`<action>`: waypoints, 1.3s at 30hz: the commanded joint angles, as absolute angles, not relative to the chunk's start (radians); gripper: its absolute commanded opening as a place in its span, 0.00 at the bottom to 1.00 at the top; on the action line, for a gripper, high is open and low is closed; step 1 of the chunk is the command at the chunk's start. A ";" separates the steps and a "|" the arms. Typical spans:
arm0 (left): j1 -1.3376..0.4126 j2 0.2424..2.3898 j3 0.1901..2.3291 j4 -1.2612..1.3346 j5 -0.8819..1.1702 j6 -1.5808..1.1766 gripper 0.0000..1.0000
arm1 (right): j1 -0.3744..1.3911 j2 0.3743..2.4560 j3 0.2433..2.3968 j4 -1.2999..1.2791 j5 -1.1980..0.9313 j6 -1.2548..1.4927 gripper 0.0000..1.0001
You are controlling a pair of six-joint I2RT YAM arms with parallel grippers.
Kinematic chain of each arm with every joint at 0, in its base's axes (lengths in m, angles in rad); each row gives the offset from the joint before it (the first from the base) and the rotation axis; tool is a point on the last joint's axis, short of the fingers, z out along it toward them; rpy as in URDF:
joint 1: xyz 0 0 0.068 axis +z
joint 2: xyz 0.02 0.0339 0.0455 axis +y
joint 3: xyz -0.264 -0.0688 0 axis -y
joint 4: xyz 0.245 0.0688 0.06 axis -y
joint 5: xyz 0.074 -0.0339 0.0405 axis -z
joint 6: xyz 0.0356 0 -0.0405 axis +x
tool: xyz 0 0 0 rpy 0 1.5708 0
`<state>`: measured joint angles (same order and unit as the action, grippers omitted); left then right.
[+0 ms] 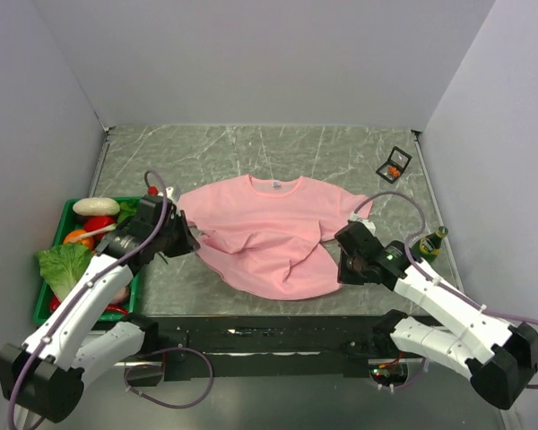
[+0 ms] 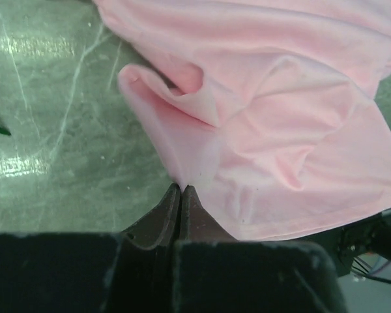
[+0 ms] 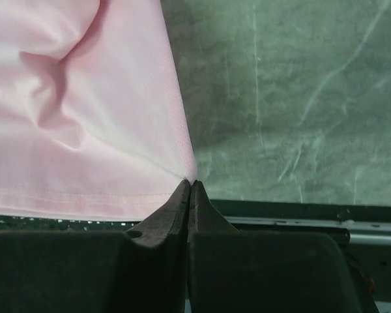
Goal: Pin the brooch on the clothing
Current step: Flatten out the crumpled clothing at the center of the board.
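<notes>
The clothing (image 1: 271, 233), a light pink T-shirt with a white neck label, lies rumpled in the middle of the marble table. My left gripper (image 1: 190, 240) is shut on a fold at the shirt's left edge (image 2: 182, 188). The pink fabric (image 2: 280, 117) bunches up beyond its tips. At the shirt's right lower hem my right gripper (image 1: 341, 264) is shut on the corner of the fabric (image 3: 191, 182). The brooch (image 1: 393, 168), a tiny orange-red speck, sits in a small open black case (image 1: 400, 159) at the far right, well away from both grippers.
A green basket (image 1: 68, 208) of toy vegetables and fruit stands at the left, beside the left arm. A small green bottle (image 1: 430, 244) stands by the right wall, close to the right arm. Grey walls enclose the table on three sides.
</notes>
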<state>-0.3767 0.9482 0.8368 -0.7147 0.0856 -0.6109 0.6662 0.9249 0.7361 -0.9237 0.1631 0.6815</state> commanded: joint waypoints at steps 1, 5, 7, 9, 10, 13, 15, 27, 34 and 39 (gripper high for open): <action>-0.380 0.865 0.862 -0.814 0.147 -0.655 0.01 | 0.683 0.856 0.759 -1.031 0.143 0.739 0.00; -0.380 0.798 0.861 -0.859 0.182 -0.676 0.01 | 0.690 0.831 0.762 -1.077 0.127 0.759 0.00; -0.380 0.770 0.865 -0.879 0.196 -0.686 0.02 | 0.695 0.816 0.767 -1.098 0.133 0.770 0.00; -0.380 0.756 0.877 -0.884 0.206 -0.690 0.16 | 0.698 0.805 0.772 -1.114 0.135 0.769 0.01; -0.380 0.749 0.882 -0.879 0.199 -0.689 0.31 | 0.696 0.796 0.775 -1.114 0.141 0.769 0.19; -0.380 0.765 0.907 -0.855 0.147 -0.675 0.92 | 0.696 0.808 0.795 -1.083 0.161 0.750 0.52; -0.380 0.791 0.939 -0.830 0.132 -0.651 0.97 | 0.698 0.831 0.845 -1.071 0.198 0.724 0.60; -0.413 1.253 1.087 -0.352 0.166 -0.615 0.97 | 0.623 1.224 1.182 -0.729 0.198 0.482 0.75; -0.442 1.657 1.256 -0.268 0.207 -0.594 0.96 | 0.466 1.529 1.299 -0.594 0.014 0.425 0.74; -0.442 1.836 1.362 -0.261 0.233 -0.575 0.96 | 0.411 1.759 1.400 -0.597 0.006 0.400 0.73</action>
<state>-0.4385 1.7615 1.2640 -0.3149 0.1944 -0.6052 0.4446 1.6291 1.3064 -0.6453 0.0433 0.4423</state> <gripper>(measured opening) 0.966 0.741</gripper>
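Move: The clothing's two hem corners are already pinched, one in each hand, held up off the table. The clothing's middle lies about 9 cm ahead, 12 right and 14 below the left hand, the collar 22 ahead and 15 right, the near table edge 11 straight back. From the right hand the middle is some 15 ahead, 17 left and 9 below, the collar 28 ahead and 14 left, the near edge 5 straight back. The clothing's hem is drawn back another 4 cm towards the near table edge by both hands, the left also rising slightly. Then the fingers open wide and let go of the corners, and the empty hands arc up and forward some 20 cm over the cloth, closing in on each other and sinking towards its chest below the collar. ##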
